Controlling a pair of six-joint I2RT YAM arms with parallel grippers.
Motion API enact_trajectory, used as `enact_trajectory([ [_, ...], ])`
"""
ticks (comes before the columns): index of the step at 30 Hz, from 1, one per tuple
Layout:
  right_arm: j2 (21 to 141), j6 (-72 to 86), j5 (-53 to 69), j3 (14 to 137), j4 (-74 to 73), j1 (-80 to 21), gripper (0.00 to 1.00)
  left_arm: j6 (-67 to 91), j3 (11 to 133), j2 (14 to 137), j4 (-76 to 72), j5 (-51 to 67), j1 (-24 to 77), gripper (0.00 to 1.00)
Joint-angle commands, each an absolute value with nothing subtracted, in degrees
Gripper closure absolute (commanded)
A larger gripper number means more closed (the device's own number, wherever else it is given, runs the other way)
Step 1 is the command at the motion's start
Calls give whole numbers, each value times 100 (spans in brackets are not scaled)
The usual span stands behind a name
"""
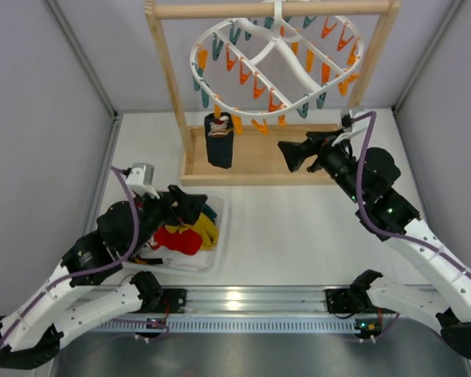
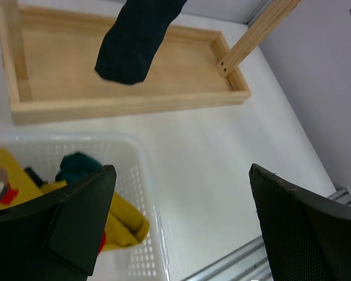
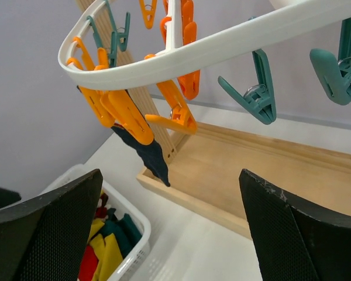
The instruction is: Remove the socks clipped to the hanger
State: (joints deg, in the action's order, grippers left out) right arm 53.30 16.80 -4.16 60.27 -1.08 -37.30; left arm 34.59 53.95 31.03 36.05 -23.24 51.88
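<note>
The white oval hanger (image 1: 279,59) hangs from the wooden rack, with orange and teal clips all round it. One navy sock (image 1: 219,140) hangs from a clip at its near left; it also shows in the left wrist view (image 2: 134,41) and the right wrist view (image 3: 147,153). Red, yellow and teal socks (image 1: 187,234) lie in the white basket (image 1: 212,259). My left gripper (image 1: 190,206) is open and empty over the basket's right end. My right gripper (image 1: 292,155) is open and empty, right of the navy sock, under the hanger's near rim (image 3: 210,50).
The wooden rack (image 1: 255,161) has a tray base and two uprights at the back middle. Grey walls close the left and right sides. A metal rail (image 1: 243,302) runs along the near edge between the arm bases.
</note>
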Motion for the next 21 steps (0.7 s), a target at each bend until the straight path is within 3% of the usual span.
enact_trajectory([
  [1,5010,1819,-264,5889,-158,-3656,5,2023,5432,3856,1633,-2170,5194,1],
  [5,4581,1784,-185,5731,-473,-3656,3,1056,5361,4980,310,-2462,5072,1],
  [13,3754,1450,193,5651,-1344,-3656,3,966,4282,5791,-2371,787,2753,1],
  [15,3569,1450,368,5590,-1380,-3656,2,985,4140,6115,-3001,1123,2401,1],
  [21,3507,1319,1246,5502,-1362,-3656,2,809,4078,6828,-3884,2530,2303,1],
])
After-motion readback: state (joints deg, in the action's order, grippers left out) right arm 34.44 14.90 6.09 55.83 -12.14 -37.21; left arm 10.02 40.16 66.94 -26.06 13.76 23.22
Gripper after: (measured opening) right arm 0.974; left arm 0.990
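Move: The dark patterned sock hangs about 22 cm ahead of the left hand, 7 cm to its right and roughly level. The orange clips holding it are some 9 cm above the sock's middle. The sock basket lies about 4 cm ahead of the hand, 7 cm to its left and 26 cm below; the wooden tray is about 29 cm ahead, 20 cm right and 29 cm below. From the right hand, the sock is about 13 cm ahead, 15 cm left and 8 cm lower. Forward by about 17 cm, quickly, the left hand goes towards the hanging sock, veering right, then left, then right again. After a small early rise it sinks to some 5 cm lower, fingers wide open and tilting up about 20 degrees until they are just short of the sock. The empty right hand draws back about 9 cm and a little right, still open. ##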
